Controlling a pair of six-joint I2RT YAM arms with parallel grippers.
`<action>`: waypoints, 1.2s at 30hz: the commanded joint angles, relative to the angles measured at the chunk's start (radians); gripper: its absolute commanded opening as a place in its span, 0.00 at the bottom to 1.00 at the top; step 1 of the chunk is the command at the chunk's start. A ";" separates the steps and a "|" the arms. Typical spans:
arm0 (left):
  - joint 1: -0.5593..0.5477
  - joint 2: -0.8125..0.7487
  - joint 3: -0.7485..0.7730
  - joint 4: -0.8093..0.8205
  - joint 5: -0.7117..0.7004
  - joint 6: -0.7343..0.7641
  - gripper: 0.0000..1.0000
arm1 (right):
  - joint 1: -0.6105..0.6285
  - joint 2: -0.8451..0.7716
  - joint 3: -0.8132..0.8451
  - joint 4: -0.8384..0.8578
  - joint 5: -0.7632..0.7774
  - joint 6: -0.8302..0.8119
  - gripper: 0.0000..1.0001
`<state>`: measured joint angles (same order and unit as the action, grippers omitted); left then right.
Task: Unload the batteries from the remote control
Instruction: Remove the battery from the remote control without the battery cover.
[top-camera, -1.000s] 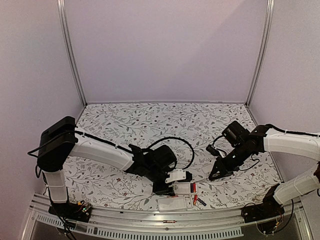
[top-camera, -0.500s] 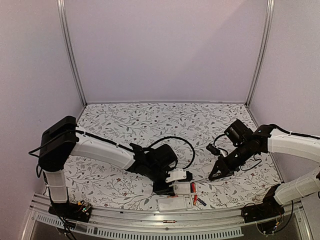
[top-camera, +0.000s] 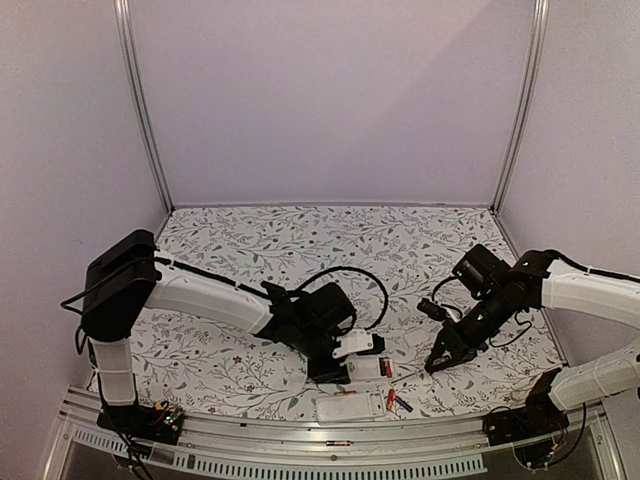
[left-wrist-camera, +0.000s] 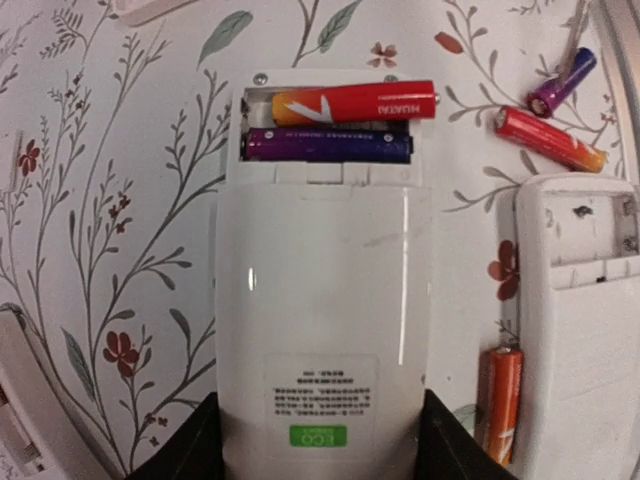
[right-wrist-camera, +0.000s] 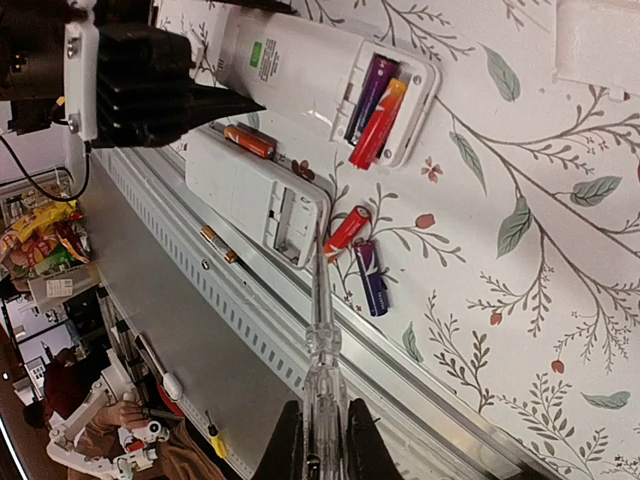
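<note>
A white remote control (left-wrist-camera: 318, 300) lies back-up on the floral table, and my left gripper (left-wrist-camera: 320, 440) is shut on its lower end. Its open compartment holds a red battery (left-wrist-camera: 355, 103) over a purple battery (left-wrist-camera: 328, 146). Loose beside it lie a red battery (left-wrist-camera: 548, 138), a purple battery (left-wrist-camera: 562, 82) and an orange battery (left-wrist-camera: 503, 400). My right gripper (right-wrist-camera: 325, 440) is shut on a clear pen-like tool (right-wrist-camera: 322, 330), whose thin tip hangs over the table near the loose batteries, right of the remote control (right-wrist-camera: 330, 75). In the top view, the right gripper (top-camera: 440, 358) sits right of the remote control (top-camera: 368, 368).
A second white remote (left-wrist-camera: 580, 330) with an empty compartment lies at the near edge, close to the loose cells; it also shows in the top view (top-camera: 350, 407). Along the front runs a metal rail (right-wrist-camera: 250, 300), with one more cell (right-wrist-camera: 215, 242) on it. Side walls enclose the table.
The right arm has drifted a little to the right and toward the near edge with its tool. The left gripper has kept its hold on the remote, barely shifting.
</note>
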<state>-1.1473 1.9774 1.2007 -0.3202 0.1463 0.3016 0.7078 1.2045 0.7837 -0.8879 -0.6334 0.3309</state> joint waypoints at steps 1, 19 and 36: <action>0.073 0.044 0.007 -0.033 -0.180 -0.040 0.17 | 0.005 -0.030 -0.016 -0.058 0.033 0.022 0.00; -0.012 -0.086 -0.133 0.122 -0.394 0.030 0.16 | 0.004 0.018 0.141 0.044 0.271 0.091 0.00; -0.045 -0.140 -0.192 0.230 -0.556 0.055 0.16 | 0.004 0.097 0.185 0.179 0.255 0.075 0.00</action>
<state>-1.1866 1.8736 1.0199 -0.1226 -0.4034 0.3489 0.7078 1.2774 0.9504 -0.7723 -0.3878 0.4084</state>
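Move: In the left hand's grip, the remote control carries the half-out red battery about 9 cm to the hand's right and 1 cm nearer the base, level with the fingers; the purple battery beside it is 8 cm right, straight across. The emptied remote lies 9 cm back and 1 cm right, on the table. From the right hand, that red battery is some 8 cm left, 1 cm ahead and 9 cm below; a loose red one lies 8 cm left, 5 cm back, 10 cm below. Carrying the still-gripped remote forward and somewhat left, away from the emptied remote, the left hand goes about 7 cm and rises slightly, mostly later rolling the remote some 30 degrees so its far long side comes up. The right hand keeps its screwdriver, edges 1 cm right, then sweeps roughly 8 cm forward with a small rise and leftward drift, tipping the tool forward; no contact can be seen. ##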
